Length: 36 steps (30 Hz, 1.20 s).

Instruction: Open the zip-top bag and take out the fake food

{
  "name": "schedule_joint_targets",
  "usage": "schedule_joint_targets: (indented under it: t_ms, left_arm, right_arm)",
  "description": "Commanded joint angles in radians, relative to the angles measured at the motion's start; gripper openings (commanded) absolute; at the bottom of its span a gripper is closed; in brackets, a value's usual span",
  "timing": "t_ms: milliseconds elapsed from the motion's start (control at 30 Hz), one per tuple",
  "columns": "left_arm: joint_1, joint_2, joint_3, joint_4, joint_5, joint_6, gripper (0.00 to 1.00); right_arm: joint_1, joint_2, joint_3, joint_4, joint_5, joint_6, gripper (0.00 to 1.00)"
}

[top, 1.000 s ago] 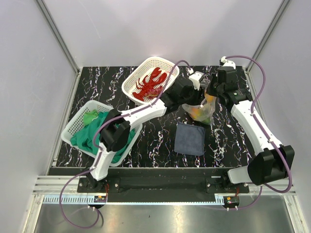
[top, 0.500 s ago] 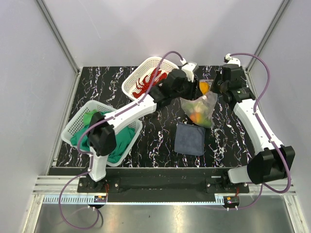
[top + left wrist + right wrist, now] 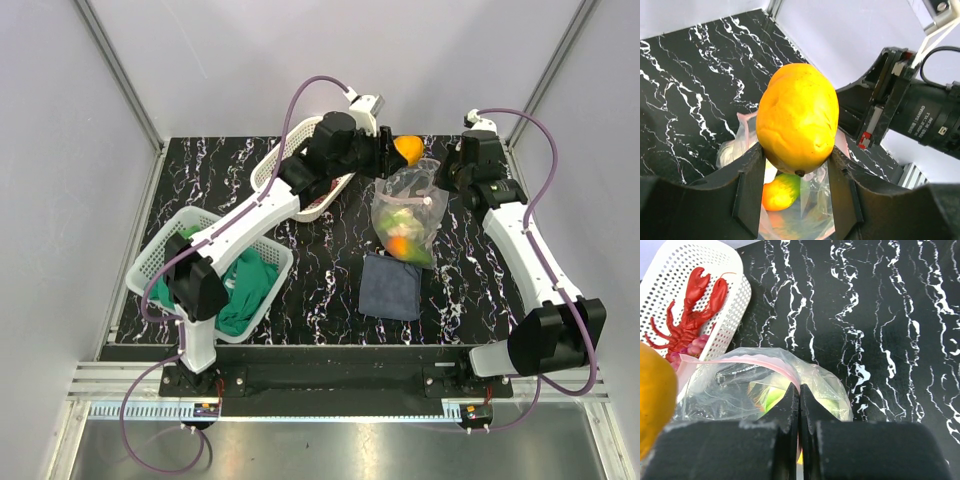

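My left gripper (image 3: 398, 152) (image 3: 797, 167) is shut on an orange-yellow fake fruit (image 3: 406, 149) (image 3: 799, 120) and holds it in the air just above the zip-top bag (image 3: 405, 210) (image 3: 807, 215). The bag's mouth is open, with its pink zip strip (image 3: 740, 360) curving across the right wrist view. My right gripper (image 3: 447, 182) (image 3: 799, 390) is shut on the bag's rim at that strip. More fake food lies inside the clear bag, among it an orange-green piece (image 3: 781, 192) (image 3: 400, 243). A red lobster (image 3: 690, 310) lies in a white basket (image 3: 675, 265).
A dark blue-grey folded cloth (image 3: 390, 285) lies in front of the bag. At the left stands a second white basket (image 3: 160, 250) holding a green cloth (image 3: 240, 290). My left arm reaches over the lobster basket (image 3: 272, 168). Grey walls close off the back and sides.
My left gripper has come up out of the bag with the orange fruit and moved back and a little left. The right gripper kept its pinch on the bag's rim.
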Motion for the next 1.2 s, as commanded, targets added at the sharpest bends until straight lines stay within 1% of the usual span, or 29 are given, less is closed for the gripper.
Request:
schedule_joint_targets:
  t_ms: [0,33,167,233,367,433,567,600,667,767,933,967,1167]
  left_arm:
    - [0.059,-0.105,-0.066,0.039,0.008,0.003,0.0]
    - [0.098,-0.121,-0.091,0.05,0.014,-0.003,0.0]
    - [0.2,-0.176,-0.219,0.079,0.033,-0.012,0.0]
    - [0.258,-0.194,-0.291,0.136,0.044,-0.024,0.0]
    - [0.341,-0.139,-0.295,0.191,0.041,-0.06,0.0]
    - [0.367,-0.081,-0.292,0.243,0.024,-0.078,0.0]
    - [0.39,0.043,-0.229,0.312,0.01,-0.112,0.0]
    - [0.395,0.101,-0.208,0.329,0.03,-0.124,0.0]
    - [0.402,0.158,-0.172,0.35,0.048,-0.171,0.0]
    - [0.402,0.279,-0.129,0.454,0.05,-0.239,0.0]
    - [0.402,0.378,-0.103,0.544,0.037,-0.374,0.0]
    - [0.401,0.399,-0.102,0.573,0.039,-0.388,0.0]
    - [0.396,0.471,-0.057,0.588,0.054,-0.437,0.0]
  right_arm:
    - [-0.002,-0.005,0.039,0.035,0.043,-0.035,0.0]
    - [-0.002,-0.008,0.043,0.033,0.042,-0.034,0.0]
    - [-0.004,-0.014,0.056,0.039,0.054,-0.03,0.0]
    - [-0.002,0.003,0.075,0.033,0.056,-0.047,0.0]
    - [-0.01,0.016,0.097,0.032,0.065,-0.044,0.0]
    - [-0.013,0.019,0.103,0.032,0.068,-0.043,0.0]
    - [-0.019,0.024,0.115,0.036,0.095,-0.061,0.0]
    - [-0.022,0.029,0.124,0.035,0.108,-0.064,0.0]
    - [-0.035,0.035,0.135,0.036,0.114,-0.073,0.0]
    - [-0.047,0.053,0.169,0.038,0.117,-0.072,0.0]
    - [-0.053,0.101,0.212,0.036,0.115,-0.083,0.0]
    - [-0.055,0.104,0.221,0.036,0.114,-0.081,0.0]
    - [-0.07,0.121,0.253,0.035,0.12,-0.093,0.0]
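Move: The white basket that the yellow-orange fruit, already in the left hand's grip, is bound for has its middle about 20 cm ahead of that hand, 19 cm to its left and some 30 cm below. In the basket lie the lobster, roughly 21 cm ahead and 17 cm left, and the grapes, 14 cm ahead and 17 cm left. The bag hangs almost straight beneath, 2 cm to the right and 18 cm down. From the right hand, the basket's middle is about 17 cm ahead, 29 cm left and 22 cm below. The yellow-orange fruit, still pinched, is carried by the left arm off the bag's mouth, first mostly left and forward, then on forward and steeply down into the basket's far right part, some 20 cm forward and 24 cm down in all, fingers turning counter-clockwise and tipping down. The right hand keeps its pinch on the bag's rim and eases it forward, right and up, about 4 cm each way. ##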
